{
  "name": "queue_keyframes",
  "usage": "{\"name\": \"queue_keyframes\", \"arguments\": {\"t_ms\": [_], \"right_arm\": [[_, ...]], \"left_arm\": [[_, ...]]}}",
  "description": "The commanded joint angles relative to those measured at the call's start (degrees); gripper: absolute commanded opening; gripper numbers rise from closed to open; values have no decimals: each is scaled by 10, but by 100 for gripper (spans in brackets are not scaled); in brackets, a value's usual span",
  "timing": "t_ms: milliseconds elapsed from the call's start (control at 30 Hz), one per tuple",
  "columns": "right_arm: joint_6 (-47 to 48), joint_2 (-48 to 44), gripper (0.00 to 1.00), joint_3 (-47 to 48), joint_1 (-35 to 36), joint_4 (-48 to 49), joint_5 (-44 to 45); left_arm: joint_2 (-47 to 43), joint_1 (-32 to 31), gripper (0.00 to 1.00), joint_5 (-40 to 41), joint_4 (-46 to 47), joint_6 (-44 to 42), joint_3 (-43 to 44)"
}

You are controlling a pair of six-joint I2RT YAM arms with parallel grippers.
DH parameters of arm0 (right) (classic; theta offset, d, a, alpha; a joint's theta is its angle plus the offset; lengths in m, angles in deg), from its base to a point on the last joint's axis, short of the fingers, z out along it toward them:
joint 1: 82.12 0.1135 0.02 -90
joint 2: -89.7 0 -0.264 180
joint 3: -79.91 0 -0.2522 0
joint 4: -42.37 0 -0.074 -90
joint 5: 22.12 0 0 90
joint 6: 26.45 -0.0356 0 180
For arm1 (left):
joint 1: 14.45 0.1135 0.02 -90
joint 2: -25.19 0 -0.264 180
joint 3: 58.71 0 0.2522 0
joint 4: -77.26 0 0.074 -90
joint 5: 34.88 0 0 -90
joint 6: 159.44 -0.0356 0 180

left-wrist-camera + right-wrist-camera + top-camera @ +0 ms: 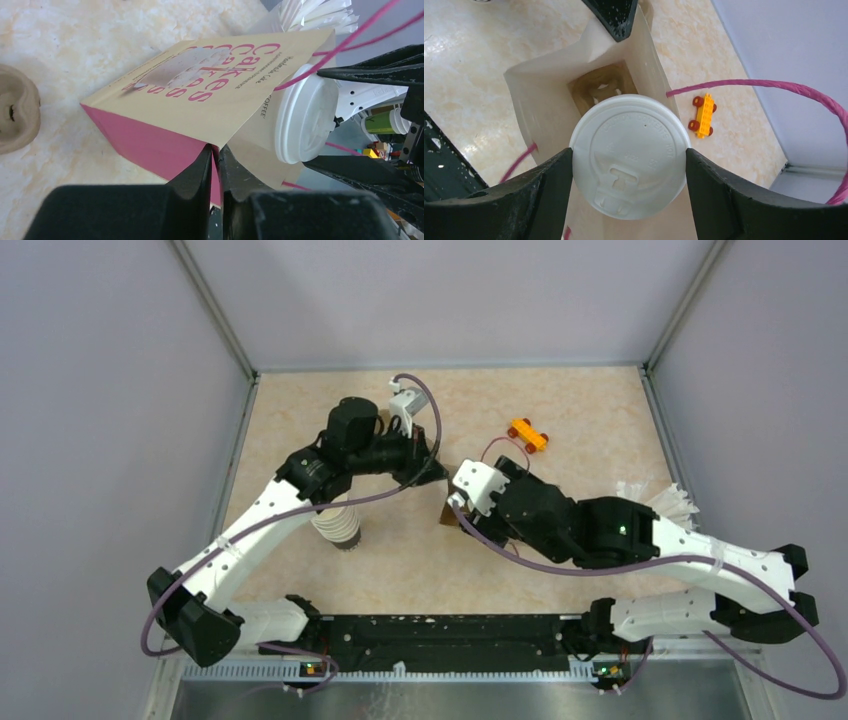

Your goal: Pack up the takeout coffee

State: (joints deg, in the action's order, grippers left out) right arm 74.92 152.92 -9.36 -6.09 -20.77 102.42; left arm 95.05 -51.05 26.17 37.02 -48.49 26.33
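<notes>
The takeout coffee, a white cup with a round white lid, sits between the fingers of my right gripper, which is shut on the lid's sides. It hangs over the open mouth of a tan and pink paper bag. A brown pulp carrier lies at the bag's bottom. In the left wrist view the lidded coffee is at the bag's opening. My left gripper is shut on the bag's pink side edge. From above, both grippers meet at the bag mid-table.
A stack of nested cream cups stands beside the left arm. An orange toy car lies at the back right. White sticks poke out near the right arm. A brown pulp carrier rests left of the bag.
</notes>
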Motion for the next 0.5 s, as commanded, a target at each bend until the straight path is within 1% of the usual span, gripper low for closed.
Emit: {"name": "queue_keyframes", "arguments": {"t_ms": [0, 67, 100, 133, 200, 267, 300, 400, 467], "right_arm": [[-28, -42, 56, -23, 5, -30, 4], [-32, -50, 56, -48, 4, -30, -24], [-33, -49, 56, -58, 5, -30, -36], [-33, -47, 56, -63, 5, -29, -43], [-31, -38, 55, -61, 5, -31, -45], [-26, -31, 55, -56, 5, -30, -38], [-24, -30, 55, -57, 5, -26, -35], [-18, -38, 55, -71, 5, -12, -29], [-17, -43, 55, -84, 6, -8, -30]], "left_arm": [[12, -2, 15, -27, 81, 7, 17], [13, -2, 19, -27, 88, -5, 12], [16, -2, 23, -23, 79, -10, 19], [23, -2, 30, -12, 59, -11, 35], [45, -2, 44, 12, -24, -12, 88], [60, -2, 53, 24, -111, -11, 132], [58, -2, 56, 19, -137, -12, 138], [21, -2, 65, -2, -160, -15, 105], [-6, -2, 69, 1, -166, -18, 80]]}}
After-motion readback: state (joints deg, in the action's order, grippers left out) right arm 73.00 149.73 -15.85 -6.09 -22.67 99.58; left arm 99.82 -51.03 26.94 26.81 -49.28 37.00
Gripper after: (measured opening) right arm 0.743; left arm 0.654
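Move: Just over the bag mouth, the right hand holds the lidded cup; the mouth's middle is about 2 cm ahead, 1 cm to its right and 4 cm below. The carrier inside the bag lies some 5 cm left, 2 cm ahead and 22 cm down; the toy car is about 25 cm ahead, 11 cm right, on the table. From the left hand, pinching a mouth corner, the mouth's middle is roughly 7 cm right and 4 cm back, slightly lower; the spare carrier is 7 cm left and 12 cm ahead, 24 cm down. Lowering the cup by nearly 4 cm into the bag, the right hand keeps its grip and shifts about 1.5 cm right and 1 cm back. The left hand opens wide and lets go of the bag's corner, easing a little forward and right, then rising about 2 cm and drawing back slightly left. ##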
